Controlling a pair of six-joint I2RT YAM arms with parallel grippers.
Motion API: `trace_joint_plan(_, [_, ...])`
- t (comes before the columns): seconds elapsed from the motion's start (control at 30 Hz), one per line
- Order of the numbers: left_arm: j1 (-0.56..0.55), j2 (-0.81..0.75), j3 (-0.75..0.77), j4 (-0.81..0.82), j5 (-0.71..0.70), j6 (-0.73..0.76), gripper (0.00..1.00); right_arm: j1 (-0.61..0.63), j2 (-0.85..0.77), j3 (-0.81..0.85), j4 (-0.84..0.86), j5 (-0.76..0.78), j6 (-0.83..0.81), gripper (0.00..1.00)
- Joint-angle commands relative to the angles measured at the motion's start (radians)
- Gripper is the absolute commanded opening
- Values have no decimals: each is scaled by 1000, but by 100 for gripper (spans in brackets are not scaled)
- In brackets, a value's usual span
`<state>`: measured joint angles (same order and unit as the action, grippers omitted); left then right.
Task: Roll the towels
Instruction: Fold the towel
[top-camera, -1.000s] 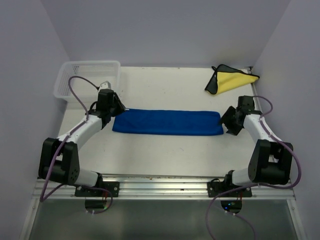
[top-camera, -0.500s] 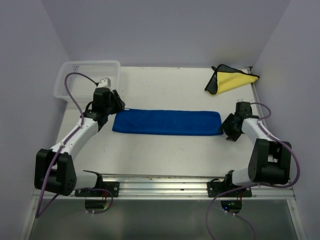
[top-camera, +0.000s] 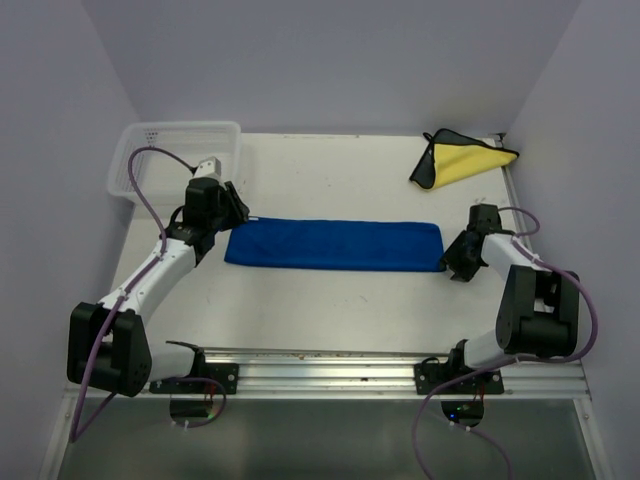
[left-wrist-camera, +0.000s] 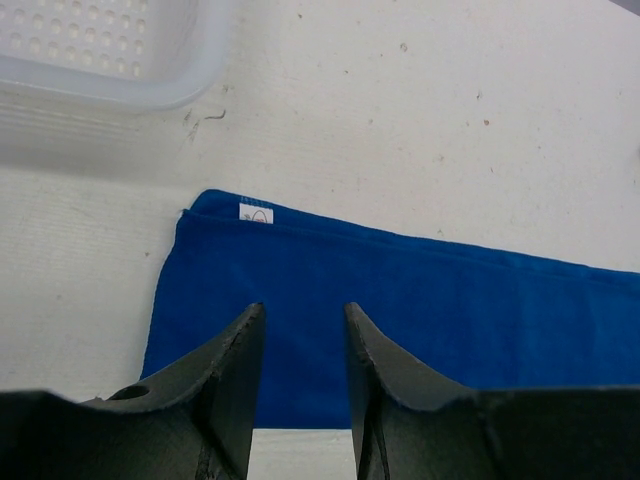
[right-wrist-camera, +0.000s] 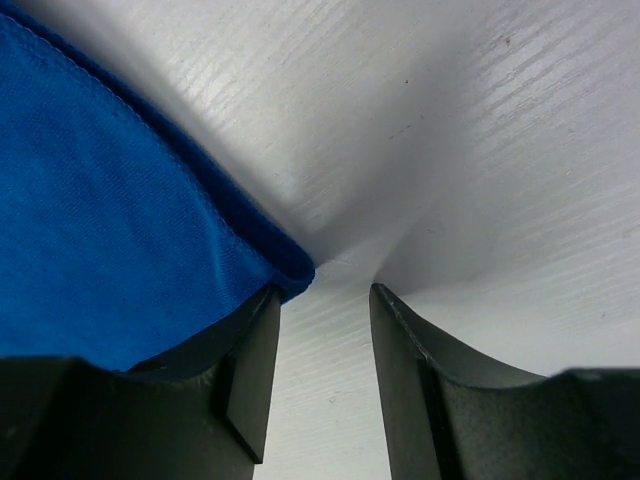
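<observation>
The blue towel (top-camera: 335, 245) lies flat as a long folded strip across the middle of the table. The yellow towel (top-camera: 465, 160), edged in black, sits folded at the back right corner. My left gripper (top-camera: 228, 212) hovers at the strip's left end. In the left wrist view it (left-wrist-camera: 300, 315) is open, with blue cloth (left-wrist-camera: 420, 310) showing between and beyond the fingers. My right gripper (top-camera: 452, 258) is low at the strip's right end. Seen from the right wrist, it (right-wrist-camera: 325, 295) is open with bare table in its gap. The towel's corner (right-wrist-camera: 285, 268) touches the left fingertip (right-wrist-camera: 255, 340).
A white mesh basket (top-camera: 140, 170) stands at the back left, close behind my left gripper, and its rim (left-wrist-camera: 150, 95) shows in the left wrist view. Walls close in the table at the back and on both sides.
My right gripper has narrowed its jaws and come down against the blue towel's right corner. My left gripper rose slightly at the left end. Neither towel has moved.
</observation>
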<state>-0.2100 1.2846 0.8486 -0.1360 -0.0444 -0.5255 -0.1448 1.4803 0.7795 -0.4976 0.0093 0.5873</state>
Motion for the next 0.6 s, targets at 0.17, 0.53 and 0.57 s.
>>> trace_joint_plan(0.17, [0, -27, 0, 27, 3, 36, 41, -4, 15, -17, 54, 9, 16, 36])
trace_joint_plan(0.53, [-2, -27, -3, 29, 12, 39, 41, -7, 54, -17, 76, 6, 13, 15])
trace_joint_plan(0.57, [-3, -28, -3, 27, 12, 39, 41, -9, 70, 7, 68, 12, 6, 15])
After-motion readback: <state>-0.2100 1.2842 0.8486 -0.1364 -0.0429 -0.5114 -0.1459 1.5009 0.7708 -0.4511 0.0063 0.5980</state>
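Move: The blue towel's near right corner lies barely 1 cm ahead and 1 cm to the left of the right hand point, about 1 cm lower, between the open fingers. The towel's middle is some 26 cm to that hand's left and 6 cm farther out; the yellow towel lies about 25 cm straight ahead. From the idle left hand, the corner is roughly 44 cm to the right, 9 cm back and 14 cm down. The blue towel's near right corner is pinched between the right fingertips, which close steadily from about half open to nearly shut. The right hand hardly travels, easing forward and down by about 0.5 cm each, down at the table, with its wrist unturned. ##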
